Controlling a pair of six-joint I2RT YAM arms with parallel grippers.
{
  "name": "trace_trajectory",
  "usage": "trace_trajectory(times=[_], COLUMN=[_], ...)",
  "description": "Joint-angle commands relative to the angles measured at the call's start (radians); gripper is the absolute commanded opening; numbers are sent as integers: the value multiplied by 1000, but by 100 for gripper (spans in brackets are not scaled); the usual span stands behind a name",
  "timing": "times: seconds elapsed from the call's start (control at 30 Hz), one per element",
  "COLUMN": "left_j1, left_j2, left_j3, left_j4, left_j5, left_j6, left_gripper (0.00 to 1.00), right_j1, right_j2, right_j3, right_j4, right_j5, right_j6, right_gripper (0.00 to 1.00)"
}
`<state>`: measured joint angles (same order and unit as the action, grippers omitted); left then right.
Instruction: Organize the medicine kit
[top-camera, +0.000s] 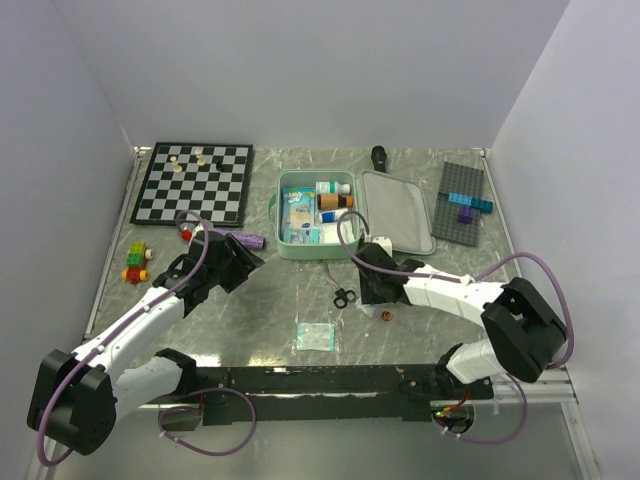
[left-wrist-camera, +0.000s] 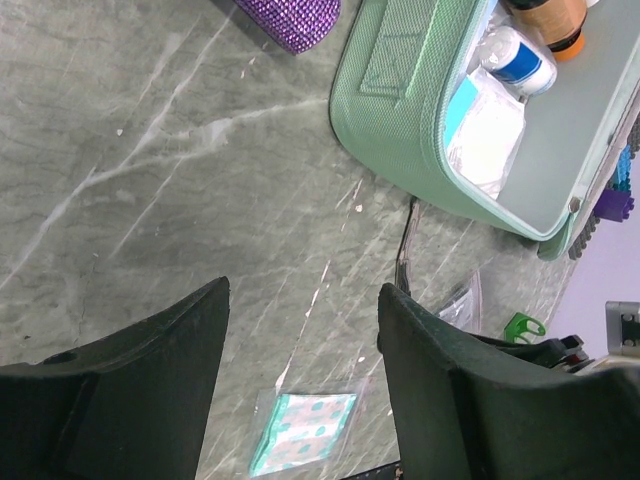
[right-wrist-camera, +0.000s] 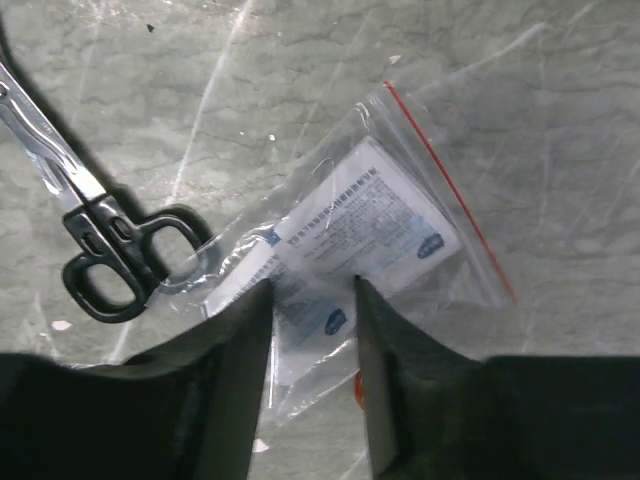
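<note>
The medicine kit (top-camera: 316, 253) lies open at the table's centre, its mint-green wall (left-wrist-camera: 400, 120) filling the left wrist view's top right. Inside are a brown bottle (top-camera: 333, 201), a white tube (left-wrist-camera: 520, 60) and flat packets. My right gripper (top-camera: 370, 285) is low over the table in front of the kit. Its jaws (right-wrist-camera: 313, 285) stand open but narrow, straddling a clear zip bag (right-wrist-camera: 380, 215) of white sachets lying flat. My left gripper (top-camera: 232, 262) hovers open and empty (left-wrist-camera: 303, 290) left of the kit, above bare table.
Black-handled scissors (right-wrist-camera: 110, 260) lie just left of the bag. A teal plaster packet (top-camera: 316, 337) lies near the front edge. A purple glittery object (top-camera: 247, 240) sits left of the kit. The chessboard (top-camera: 195, 182) is back left and a grey brick plate (top-camera: 460, 205) back right.
</note>
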<state>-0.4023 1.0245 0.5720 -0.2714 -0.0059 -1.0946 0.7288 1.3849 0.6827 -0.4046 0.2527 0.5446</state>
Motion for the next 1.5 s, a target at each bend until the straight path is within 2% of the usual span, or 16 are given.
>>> trace_trajectory(times=[0.0,0.2,0.43,0.53,0.63,0.9,1.07,1.13,1.33,1.47], left_j1=[3,3,3,3,3,3,5,5,5,5], left_j2=[-12,-15,-9,-14,-17,-47,-86,-99,-113,-101], left_j3=[-3,-9,-1,-4,0,20,9,11,29,40], left_j4=[40,43,44,44,40,-15,-11,-14,-45,-55], left_j5=[18,17,18,18,17,9,-20,-22,-69,-97], left_j6=[-8,-8,-7,-8,1,50,93,108,148,165], left_gripper=[66,66,65,65,65,66,65,65,65,65], right_j1=[1,3,1,3,3,0,-12,-12,-14,-12], right_j2=[45,-4,-168,-242,-248,60,389,475,635,672], right_j3=[23,26,155,237,314,535,811,871,963,988], right_j4=[-53,-75,-154,-108,-11,205,142,144,159,145], right_j5=[-53,-40,-26,-68,-127,-158,-191,-198,-153,-180], right_j6=[49,61,3,-98,-237,-512,-587,-642,-745,-764], right_gripper=[38,0,0,0,0,0,0,0,0,0])
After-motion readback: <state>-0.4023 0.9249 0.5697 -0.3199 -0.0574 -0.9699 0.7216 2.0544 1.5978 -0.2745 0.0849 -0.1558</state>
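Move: Under the right hand's part-open fingers lies the clear zip bag with the white packets, its middle only about 1 cm farther out, 1 cm to the right and 1 cm lower. The scissors are some 8 cm left and 4 cm ahead; the red ring is about 3 cm back and 3 cm right. The kit's middle lies roughly 21 cm ahead and 13 cm left. From the left hand the bag is about 29 cm right, 3 cm back and 9 cm lower. The right fingers shut on the clear zip bag where it lies and lift it steeply, going forward and left as they rise to some 21 cm above the start so that it clears the kit's front rim. Still pinching it, the hand, about 20 cm forward and 18 cm left in all, then sinks some 13 cm into the kit's left front part, turning about 35 degrees counter-clockwise and tipping up about 20. ##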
